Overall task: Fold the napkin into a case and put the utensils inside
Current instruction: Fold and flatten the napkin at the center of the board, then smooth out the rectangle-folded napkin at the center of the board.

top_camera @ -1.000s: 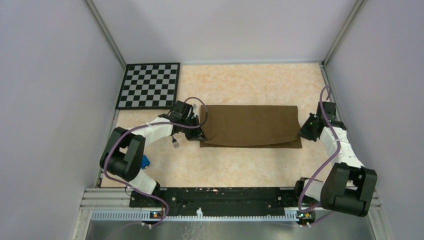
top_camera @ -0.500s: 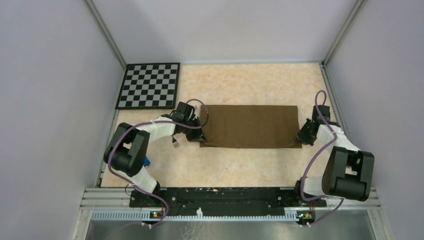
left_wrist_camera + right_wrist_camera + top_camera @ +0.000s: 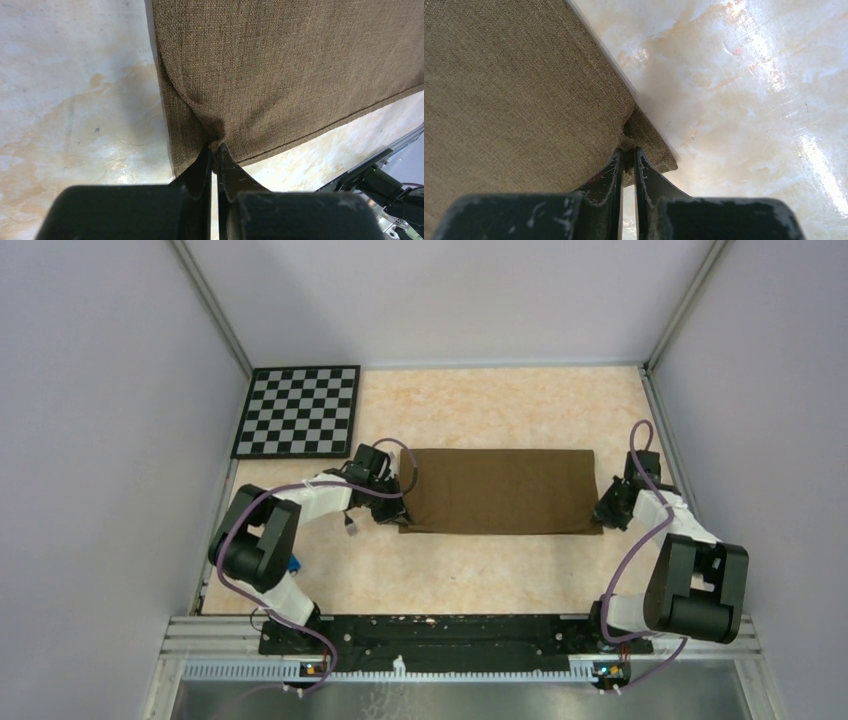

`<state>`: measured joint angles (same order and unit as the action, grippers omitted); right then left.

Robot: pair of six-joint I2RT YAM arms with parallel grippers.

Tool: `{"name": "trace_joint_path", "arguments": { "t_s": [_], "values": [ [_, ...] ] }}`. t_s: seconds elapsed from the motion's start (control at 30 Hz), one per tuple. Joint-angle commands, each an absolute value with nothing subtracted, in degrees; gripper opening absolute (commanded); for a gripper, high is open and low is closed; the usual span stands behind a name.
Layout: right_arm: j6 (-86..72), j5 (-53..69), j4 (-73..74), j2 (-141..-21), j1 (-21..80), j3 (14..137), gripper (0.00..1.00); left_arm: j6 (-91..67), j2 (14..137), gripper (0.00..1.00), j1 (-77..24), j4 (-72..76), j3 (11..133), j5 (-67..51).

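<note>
The dark brown napkin (image 3: pixel 500 490) lies as a wide rectangle, folded in two layers, in the middle of the table. My left gripper (image 3: pixel 400 512) is shut on its near-left corner, where the cloth puckers at the gripper (image 3: pixel 215 147) below the napkin (image 3: pixel 280 65). My right gripper (image 3: pixel 603 517) is shut on the near-right corner, the cloth bunched at the gripper (image 3: pixel 626 150) beside the napkin (image 3: pixel 514 85). A slim grey piece (image 3: pixel 350 525), seemingly one of the utensils, lies by my left forearm. No case is in view.
A black-and-white checkerboard (image 3: pixel 298 410) lies at the back left. A small blue toy car (image 3: pixel 291 563) sits behind my left elbow. Grey walls close in both sides and the back. Bare marbled table (image 3: pixel 500 405) lies beyond the napkin.
Both grippers lowered the napkin's upper layer toward the near edge, covering most of the lower layer's strip. In the last half second nothing visibly moved.
</note>
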<state>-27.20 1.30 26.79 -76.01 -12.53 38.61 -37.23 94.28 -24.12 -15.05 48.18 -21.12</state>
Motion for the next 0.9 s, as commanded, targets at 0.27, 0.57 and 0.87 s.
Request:
{"name": "trace_joint_path", "arguments": {
  "t_s": [0.27, 0.57, 0.87],
  "values": [
    [-23.0, -0.92, 28.41, -59.95, -12.83, 44.52, 0.58, -29.68, 79.82, 0.65, -24.24, -27.74, 54.16, -17.93],
    [-24.2, 15.37, 22.16, -72.66, -12.83, 42.53, 0.58, -36.79, 90.84, 0.76, -25.52, -11.47, 53.47, -33.96],
    [-21.59, 5.11, 18.3, -75.2, -10.23, 40.95, 0.58, -34.36, 93.9, 0.93, -25.49, -10.87, 52.7, -23.02]
  ]
}}
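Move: Both closed grippers pinch the near corners of the folded napkin's top layer. From the left gripper the napkin's middle lies some 18 cm to the right and 6 cm ahead, about 1 cm lower; the fork is about 12 cm to the left and 3 cm ahead, the knife some 10 cm left and 9 cm ahead. From the right gripper the napkin's middle is about 19 cm to the left and 6 cm ahead. Open both grippers to let the napkin's near corners go, the left one nearly all the way. Lift each about 9 cm, the right one arcing some 4 cm forward as it rises, then lower them right back, the left ending about 3 cm to the right and the right about 2 cm left and forward, fingers open, close down over the cloth just inboard of the corners. ##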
